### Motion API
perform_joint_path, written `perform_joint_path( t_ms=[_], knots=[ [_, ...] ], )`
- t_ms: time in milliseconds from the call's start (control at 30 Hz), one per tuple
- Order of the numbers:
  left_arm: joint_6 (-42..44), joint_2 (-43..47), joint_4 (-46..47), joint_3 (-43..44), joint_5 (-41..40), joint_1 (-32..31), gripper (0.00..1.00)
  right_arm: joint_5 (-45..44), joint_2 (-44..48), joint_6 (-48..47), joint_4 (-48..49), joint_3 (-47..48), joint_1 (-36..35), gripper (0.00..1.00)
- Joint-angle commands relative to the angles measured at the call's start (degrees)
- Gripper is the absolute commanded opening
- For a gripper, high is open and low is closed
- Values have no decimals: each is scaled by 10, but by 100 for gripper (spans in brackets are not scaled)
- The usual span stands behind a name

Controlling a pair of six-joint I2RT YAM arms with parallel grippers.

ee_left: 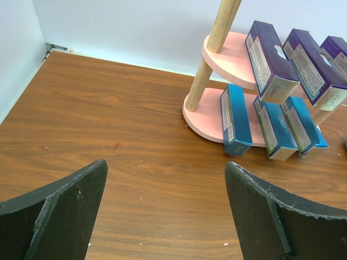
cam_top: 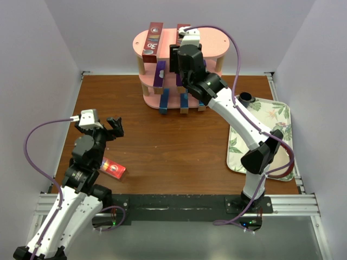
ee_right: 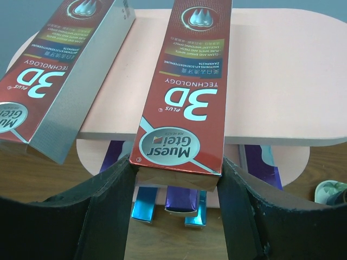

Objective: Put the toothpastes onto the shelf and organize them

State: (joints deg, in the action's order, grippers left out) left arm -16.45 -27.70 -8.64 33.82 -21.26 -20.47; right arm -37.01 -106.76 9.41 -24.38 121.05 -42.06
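The pink shelf [cam_top: 217,43] stands at the back of the table. On its top board lie two red "3D" toothpastes: one [ee_right: 59,81] lies free at the left, and my right gripper [ee_right: 176,165] is shut on the near end of the other [ee_right: 187,97]. Three purple cartons [ee_left: 268,59] rest on the middle board and three shiny blue ones [ee_left: 234,119] on the bottom board [ee_left: 203,111]. A third red carton [cam_top: 114,169] lies on the table by my left arm. My left gripper [ee_left: 165,168] hangs open above bare wood with nothing between its fingers.
A floral tray [cam_top: 271,116] lies at the right of the table, with a small dark object [cam_top: 246,97] at its far corner. White walls close in the table at the back and both sides.
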Motion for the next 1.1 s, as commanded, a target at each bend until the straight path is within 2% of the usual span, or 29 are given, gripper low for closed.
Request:
perform_joint_path(
  t_ms=[0,133,233,333,500,667,933,1067],
  knots=[
    [3,5,18,-9,-6,-4,94,-34,-1,10,23,32,0,59],
    [2,5,18,-10,-7,-4,94,-16,8,14,21,30,0,83],
    [1,4,19,-10,-7,-4,94,7,28,17,27,15,0,94],
    [-1,2,18,-10,-9,-4,95,40,65,18,35,-13,0,98],
    [-17,-10,0,-6,-31,-4,95,93,157,13,73,-135,1,98],
    [-90,-44,-77,15,-111,-4,97,126,282,8,112,-303,0,99],
    [-222,-110,-228,27,-198,-4,100,98,436,16,137,-554,1,99],
    [-241,-145,-241,19,-189,11,100,93,481,25,136,-629,2,99]
  ],
)
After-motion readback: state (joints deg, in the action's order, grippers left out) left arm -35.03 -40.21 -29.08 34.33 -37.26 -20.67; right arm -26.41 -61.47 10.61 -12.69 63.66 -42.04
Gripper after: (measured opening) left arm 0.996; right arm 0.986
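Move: The right gripper grips the front end of a red box whose middle lies about 7 cm straight ahead, roughly level with it, on the top shelf. The other shelved red box sits some 8 cm to its left and 7 cm ahead; the right-hand purple box is 6 cm right, 5 ahead and 13 below. From the left gripper, the last red box lies about 9 cm back, 3 left and 24 below. Open the right fingers wide to let go of the red box's front end, then pull the hand back about 14 cm and 9 to the right, away from the shelf, sinking towards the end. As it backs off, lower the open left gripper about 11 cm towards the last red box, drifting left, tipping the fingers down some 25 degrees and turning counter-clockwise. ##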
